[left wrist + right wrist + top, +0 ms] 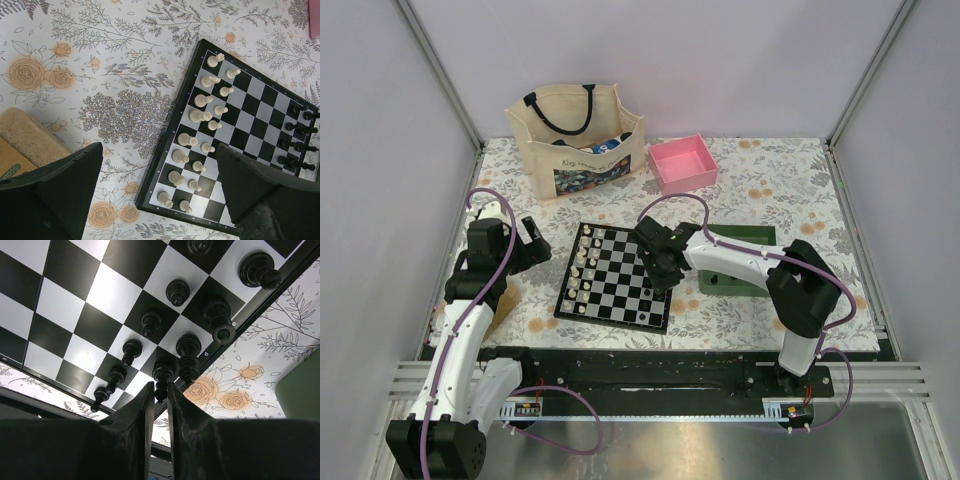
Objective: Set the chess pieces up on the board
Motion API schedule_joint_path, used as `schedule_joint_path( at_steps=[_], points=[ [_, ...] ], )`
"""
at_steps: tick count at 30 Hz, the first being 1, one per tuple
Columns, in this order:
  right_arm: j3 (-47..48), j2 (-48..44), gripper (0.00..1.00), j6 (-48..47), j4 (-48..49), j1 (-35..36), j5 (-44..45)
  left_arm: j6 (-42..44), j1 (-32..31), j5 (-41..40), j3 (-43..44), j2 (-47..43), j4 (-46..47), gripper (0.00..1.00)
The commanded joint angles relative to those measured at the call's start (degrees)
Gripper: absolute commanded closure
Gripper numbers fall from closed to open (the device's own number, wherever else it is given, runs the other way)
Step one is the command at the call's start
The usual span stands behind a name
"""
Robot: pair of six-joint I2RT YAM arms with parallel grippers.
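Observation:
The board point(620, 292) lies in the middle of the table, and a corner of it fills the right wrist view point(75, 295). Black chess pieces point(150, 324) stand in two rows along its right edge, seen also in the left wrist view point(298, 146). My right gripper point(160, 386) hangs over the board's near right corner point(658, 282), its fingers nearly together around the head of a black piece point(161, 374) standing in the edge row. My left gripper point(159, 150) is open and empty above the tablecloth, left of the board in the top view point(535, 245).
Cream-white chessmen point(200, 117) fill the board's two left columns. A green tray point(745, 255) lies right of the board under my right arm. A pink box point(684, 163) and a tote bag point(578, 135) stand at the back. A tan sponge point(30, 140) lies at the near left.

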Motion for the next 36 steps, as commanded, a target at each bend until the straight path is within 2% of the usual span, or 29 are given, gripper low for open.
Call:
schedule_joint_path(
  at_steps=[1, 13, 19, 28, 36],
  points=[
    [1.5, -1.0, 0.73, -0.7, 0.8, 0.5, 1.1, -0.2, -0.1, 0.2, 1.0, -0.7, 1.7, 0.01],
    [2.1, -2.7, 0.64, -1.3, 0.1, 0.5, -0.5, -0.2, -0.1, 0.5, 1.0, -1.0, 1.7, 0.01],
    [1.6, -5.1, 0.57, -2.0, 0.1, 0.5, -0.5, -0.6, -0.1, 3.4, 1.6, -2.6, 2.7, 0.01],
    [0.9, -10.7, 0.44, -2.8, -0.1, 0.5, -1.0, -4.4, -0.1, 5.2, 14.0, -5.6, -2.1, 0.01],
    [0.4, -15.0, 0.43, -1.7, -0.9, 0.5, 0.9, -12.3, -0.2, 5.5, 28.6, -2.2, -9.0, 0.01]
  ],
)
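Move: The black back-row piece just set down, third square from the board's near right corner, stands between the right hand's fingertips, its middle some 2 cm below. The next back-row piece is about 2 cm ahead, level sideways; a black pawn stands about 2 cm to the left and level fore-and-aft. The green box's middle is roughly 16 cm right and 7 cm ahead. From the left hand that set-down piece lies about 26 cm right, 4 cm back and 13 cm below. Straight up off the black piece, about 7 cm, goes the right hand, after first staying put while its barely parted fingers open further to clear the piece's head; they end a bit over half open, tips tilting forward and left some 10 degrees. Late on, the left hand, empty and wide open, climbs quickly by some 16 cm and tips its fingers up about 20 degrees. ##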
